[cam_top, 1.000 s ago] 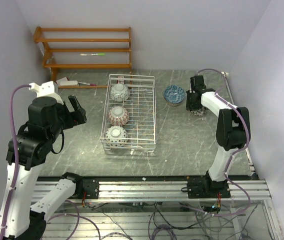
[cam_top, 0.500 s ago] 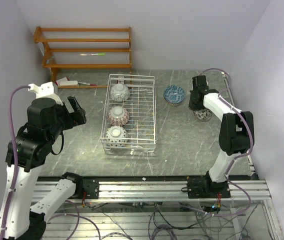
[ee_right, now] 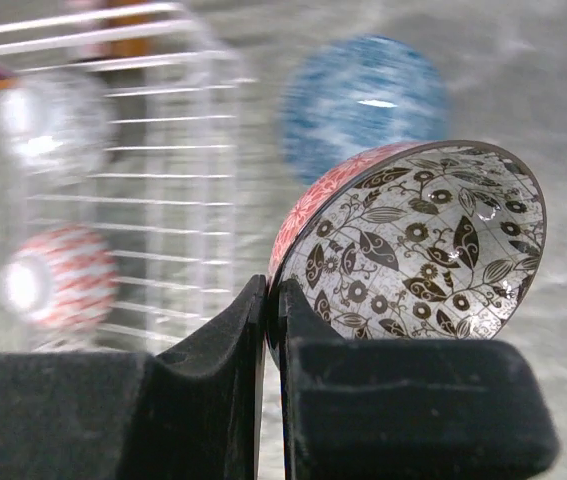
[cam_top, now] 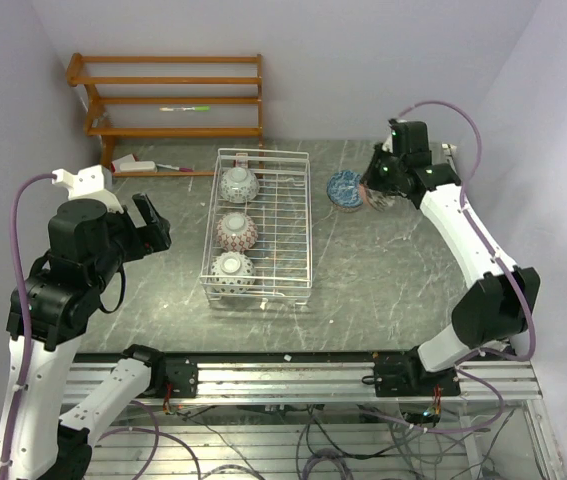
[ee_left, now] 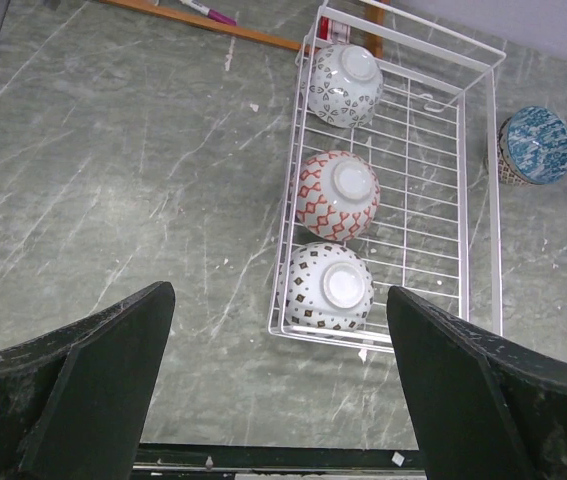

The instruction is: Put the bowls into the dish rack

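The white wire dish rack point(cam_top: 303, 220) point(ee_left: 463, 200) holds three bowls upside down in its left column: a grey-white one point(cam_top: 239, 184) point(ee_left: 344, 84), a red one point(cam_top: 236, 231) point(ee_left: 338, 195) and a dotted one point(cam_top: 230, 268) point(ee_left: 325, 287). A blue bowl point(cam_top: 347, 189) point(ee_left: 535, 146) point(ee_right: 363, 100) stands upright on the table right of the rack. My right gripper point(cam_top: 375, 185) point(ee_right: 271, 300) is shut on the rim of a red bowl with a black floral pattern point(cam_top: 379, 197) point(ee_right: 423, 250), held tilted in the air beside the blue bowl. My left gripper point(ee_left: 278, 400) hangs open high over the table, left of the rack.
An orange wooden slatted shelf point(cam_top: 168, 95) stands against the back wall with a pen point(cam_top: 185, 108) on it. Small items point(cam_top: 138, 163) lie at its foot. Walls close in on both sides. A metal rail point(cam_top: 293, 375) runs along the near edge.
The right gripper closed on the floral bowl at the right of the table, lifted it and carried it back and left, next to the blue bowl. The left arm stayed put.
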Motion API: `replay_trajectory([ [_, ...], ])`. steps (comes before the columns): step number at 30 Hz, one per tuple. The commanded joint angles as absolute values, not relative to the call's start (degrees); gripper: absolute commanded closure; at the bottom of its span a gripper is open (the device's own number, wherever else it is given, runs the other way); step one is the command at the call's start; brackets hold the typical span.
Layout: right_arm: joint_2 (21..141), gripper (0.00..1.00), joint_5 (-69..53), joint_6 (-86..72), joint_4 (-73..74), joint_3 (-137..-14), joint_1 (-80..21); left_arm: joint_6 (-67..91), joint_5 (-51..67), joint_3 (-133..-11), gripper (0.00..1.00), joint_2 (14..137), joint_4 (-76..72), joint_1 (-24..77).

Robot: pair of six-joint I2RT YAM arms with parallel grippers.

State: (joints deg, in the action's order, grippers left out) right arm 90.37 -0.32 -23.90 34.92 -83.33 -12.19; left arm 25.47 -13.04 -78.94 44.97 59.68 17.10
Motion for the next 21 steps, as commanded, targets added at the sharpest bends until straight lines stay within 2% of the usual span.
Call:
replay_trajectory([
  [1,86.7,1.0,-9.9,-29.3,31.5,-88.9,-21.9,24.8,-11.2,-80.7,0.01,45.0,58.6,17.3],
  [5,85.4,1.0,-19.1,-38.3,21.0,-86.8,-29.7,24.8,-10.6,-80.8,0.01,45.1,58.6,17.3],
  [8,84.8,1.0,-24.7,-47.4,5.8,-81.5,-32.6,24.7,-10.8,-81.2,0.01,45.0,58.9,17.3],
  [11,86.7,1.0,-27.4,-53.6,-5.5,-77.9,-33.5,24.8,-10.8,-81.5,0.01,44.8,59.1,17.2],
  [21,101.3,1.0,-30.5,-60.9,-25.8,-78.4,-32.3,25.2,-11.1,-82.7,0.0,44.4,60.3,17.3],
])
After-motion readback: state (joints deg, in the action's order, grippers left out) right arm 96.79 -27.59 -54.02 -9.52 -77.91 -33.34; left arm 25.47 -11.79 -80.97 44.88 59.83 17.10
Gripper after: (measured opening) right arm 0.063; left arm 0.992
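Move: The right hand already has the red bowl pinched by its rim; the free spot at the dish rack's far end lies some 27 cm to its left, 5 cm ahead and 13 cm below. Beyond that spot, the grey bowl stands 34 cm left and 5 ahead of the hand, the racked red bowl 34 left and 8 back. The blue bowl on the table is 7 ahead, 4 left. From the left hand the spot is about 26 cm ahead, 22 right. Right hand swings the still-pinched bowl some 26 cm left and up over the rack, rolling about 45 degrees. ##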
